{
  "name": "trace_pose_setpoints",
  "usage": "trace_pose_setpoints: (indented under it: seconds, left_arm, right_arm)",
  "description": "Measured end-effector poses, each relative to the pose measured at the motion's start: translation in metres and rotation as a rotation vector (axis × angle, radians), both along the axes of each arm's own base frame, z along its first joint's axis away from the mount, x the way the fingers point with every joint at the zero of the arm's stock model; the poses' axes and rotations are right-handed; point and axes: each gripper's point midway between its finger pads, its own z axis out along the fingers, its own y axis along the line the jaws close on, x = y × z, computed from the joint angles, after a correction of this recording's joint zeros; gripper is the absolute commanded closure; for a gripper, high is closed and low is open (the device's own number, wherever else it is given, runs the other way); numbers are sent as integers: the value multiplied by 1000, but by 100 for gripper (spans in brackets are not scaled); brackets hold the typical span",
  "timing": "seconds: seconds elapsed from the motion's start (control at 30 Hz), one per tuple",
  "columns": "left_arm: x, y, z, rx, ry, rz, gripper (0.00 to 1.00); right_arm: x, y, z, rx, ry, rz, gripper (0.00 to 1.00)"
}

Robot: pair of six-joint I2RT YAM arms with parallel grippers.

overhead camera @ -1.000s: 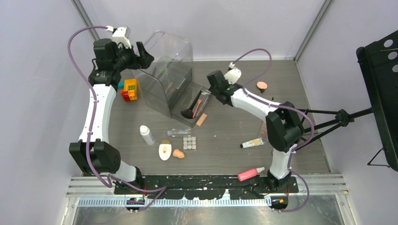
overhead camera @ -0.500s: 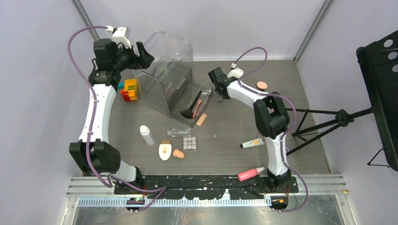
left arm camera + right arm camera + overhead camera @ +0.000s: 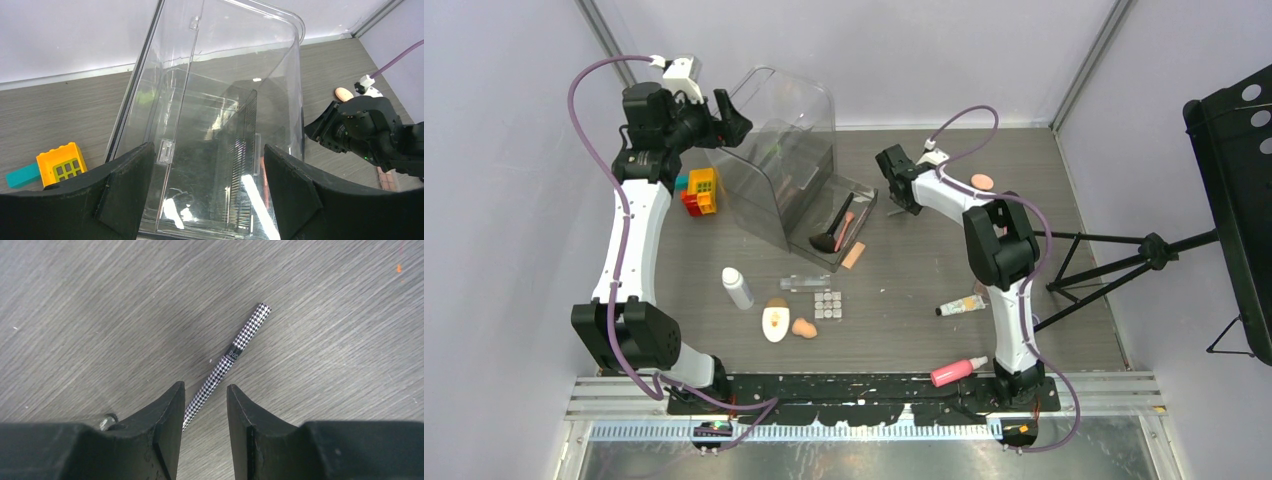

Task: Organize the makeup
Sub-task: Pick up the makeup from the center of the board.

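My right gripper points down at the table, open, its jaws a narrow gap apart. A thin black-and-white houndstooth makeup pencil lies flat on the table and runs in under that gap, beside the left fingertip. My left gripper hangs wide open at the clear case's upper left edge. A black brush lies in the pulled-out drawer. On the table lie a white bottle, clear bottle, palette, white compact, peach sponge, cream tube and pink bottle.
Colourful toy bricks sit left of the case. A second peach sponge lies behind the right arm. A peach stick rests by the drawer's front corner. A black tripod and stand crowd the right side.
The right arm has come down, and its gripper has shifted slightly right and turned down at the table. The left arm has not moved.
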Motion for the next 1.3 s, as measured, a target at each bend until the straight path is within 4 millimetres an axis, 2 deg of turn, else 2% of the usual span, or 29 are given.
trace_pose_setpoints:
  seconds: [0.17, 0.27, 0.53, 0.63, 0.87, 1.07, 1.17, 1.3]
  left_arm:
    - [-1, 0, 1, -15, 4, -2, 18]
    - [-1, 0, 1, -20, 6, -2, 18]
    - [-1, 1, 1, -24, 6, -4, 18]
    - [-1, 1, 1, -26, 6, -6, 18]
    - [-2, 1, 1, -33, 8, -10, 18]
    - [-2, 1, 1, -33, 8, -10, 18]
    - [-2, 1, 1, -33, 8, -10, 18]
    - [-1, 1, 1, -33, 8, -10, 18]
  right_arm:
    - [1, -2, -17, 1, 35, -2, 61]
    - [1, -3, -20, 3, 45, -5, 66]
    - [-1, -6, -21, -2, 57, -2, 87]
    - [-1, -7, -21, -7, 60, 2, 99]
    - [-1, -10, -20, -26, 66, 18, 100]
    - [-14, -17, -18, -47, 95, 52, 100]
    - [-26, -17, -11, -28, 97, 75, 99]
    - [-43, -8, 9, 30, 46, 136, 98]
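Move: The slim houndstooth makeup stick lies on the board right under the right hand's fingertips, about 2 cm below and 1 cm to the right, running nearly left-right. The clear tray's middle is some 12 cm to that hand's left and 3 cm back, the tan block 10 cm left and 9 cm back, the pink puff 13 cm right and 5 cm ahead. From the left hand, the stick is roughly 33 cm right, 3 cm ahead and 33 cm down. The right fingertips pinch the houndstooth stick near its middle: the hand first sinks about 2 cm onto it, stays low while the half-open fingers shut, then draws back towards its base some 4 cm and rises about 3 cm from the board with the stick held, turning slightly counter-clockwise. ##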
